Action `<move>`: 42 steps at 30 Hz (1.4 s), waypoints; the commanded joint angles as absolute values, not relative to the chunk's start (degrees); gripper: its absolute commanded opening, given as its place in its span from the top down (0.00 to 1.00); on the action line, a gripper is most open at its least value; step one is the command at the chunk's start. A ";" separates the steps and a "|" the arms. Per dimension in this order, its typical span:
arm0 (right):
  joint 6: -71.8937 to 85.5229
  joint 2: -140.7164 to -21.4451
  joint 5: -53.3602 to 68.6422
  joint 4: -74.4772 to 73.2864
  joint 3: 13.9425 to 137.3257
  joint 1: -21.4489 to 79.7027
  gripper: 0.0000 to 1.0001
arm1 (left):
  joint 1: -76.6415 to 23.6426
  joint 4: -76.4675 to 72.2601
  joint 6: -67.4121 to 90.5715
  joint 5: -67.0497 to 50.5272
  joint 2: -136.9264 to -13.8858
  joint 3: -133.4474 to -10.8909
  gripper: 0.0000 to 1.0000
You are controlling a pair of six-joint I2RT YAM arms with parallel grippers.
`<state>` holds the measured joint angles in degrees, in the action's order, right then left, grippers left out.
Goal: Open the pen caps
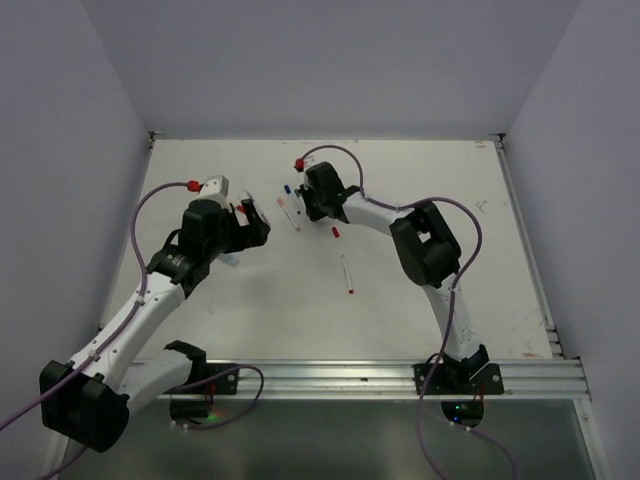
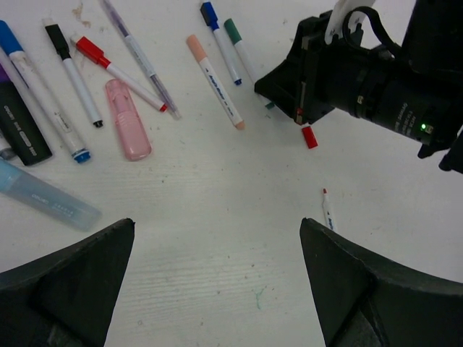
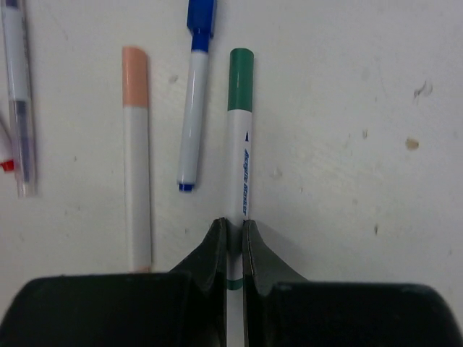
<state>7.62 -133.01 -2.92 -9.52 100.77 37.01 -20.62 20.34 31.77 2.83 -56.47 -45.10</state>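
Observation:
My right gripper (image 3: 234,223) is shut on the white barrel of a green-capped pen (image 3: 239,166) that lies on the table; its green cap (image 3: 240,78) is on, pointing away from me. Beside it lie a peach-capped pen (image 3: 135,76) and a blue-capped pen (image 3: 201,18). My left gripper (image 2: 217,231) is open and empty above bare table, near a loose red cap (image 2: 309,136) and an uncapped red pen (image 2: 327,208). The left wrist view shows more capped pens: black (image 2: 56,40), red (image 2: 90,49), and a pink highlighter (image 2: 127,119). In the top view the right gripper (image 1: 306,210) sits over the pens.
A light blue highlighter (image 2: 43,202) and a purple marker (image 2: 22,123) lie at the left of the left wrist view. The loose red cap (image 1: 336,232) and the uncapped pen (image 1: 347,273) lie mid-table. Walls enclose the white table (image 1: 420,330) on three sides.

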 commanded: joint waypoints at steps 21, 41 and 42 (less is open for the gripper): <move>22.06 -77.62 0.44 11.95 46.33 40.17 1.00 | -31.37 -1.56 45.70 -2.81 -81.73 -60.55 0.28; 22.24 -71.54 -0.88 15.64 39.73 40.43 1.00 | -37.35 -0.88 47.37 1.40 -91.58 -66.36 0.65; 22.24 -71.37 -0.79 15.82 39.47 40.34 1.00 | -37.44 -0.88 47.37 1.58 -91.67 -66.27 0.74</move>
<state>21.87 -73.41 0.56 12.14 40.32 40.12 -36.93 1.30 47.05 -0.73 -91.31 -63.68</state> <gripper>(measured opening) 0.059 0.341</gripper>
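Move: My right hand already pinches the green-capped pen near its plain end; I take it to a spot above the uncapped red pen, which lies about 18 cm back and 11 cm right. The loose red cap is 5 cm back and 9 cm right, the blue-capped pen 6 cm ahead and 5 cm left. From my open left hand, the green cap lies some 26 cm ahead, 8 cm right and 16 cm lower, the orange-capped pen 20 cm ahead and 6 cm right. Keeping its pinch, my right hand draws the green-capped pen back about 18 cm, up 13 and right 8, rolling its left side up some 25 degrees, then holds it still. My left hand swings right about 18 cm and forward 6 to meet the pen, tilting its left side down and turning slightly clockwise, its fingers narrowing from wide open to pinch the green cap. ##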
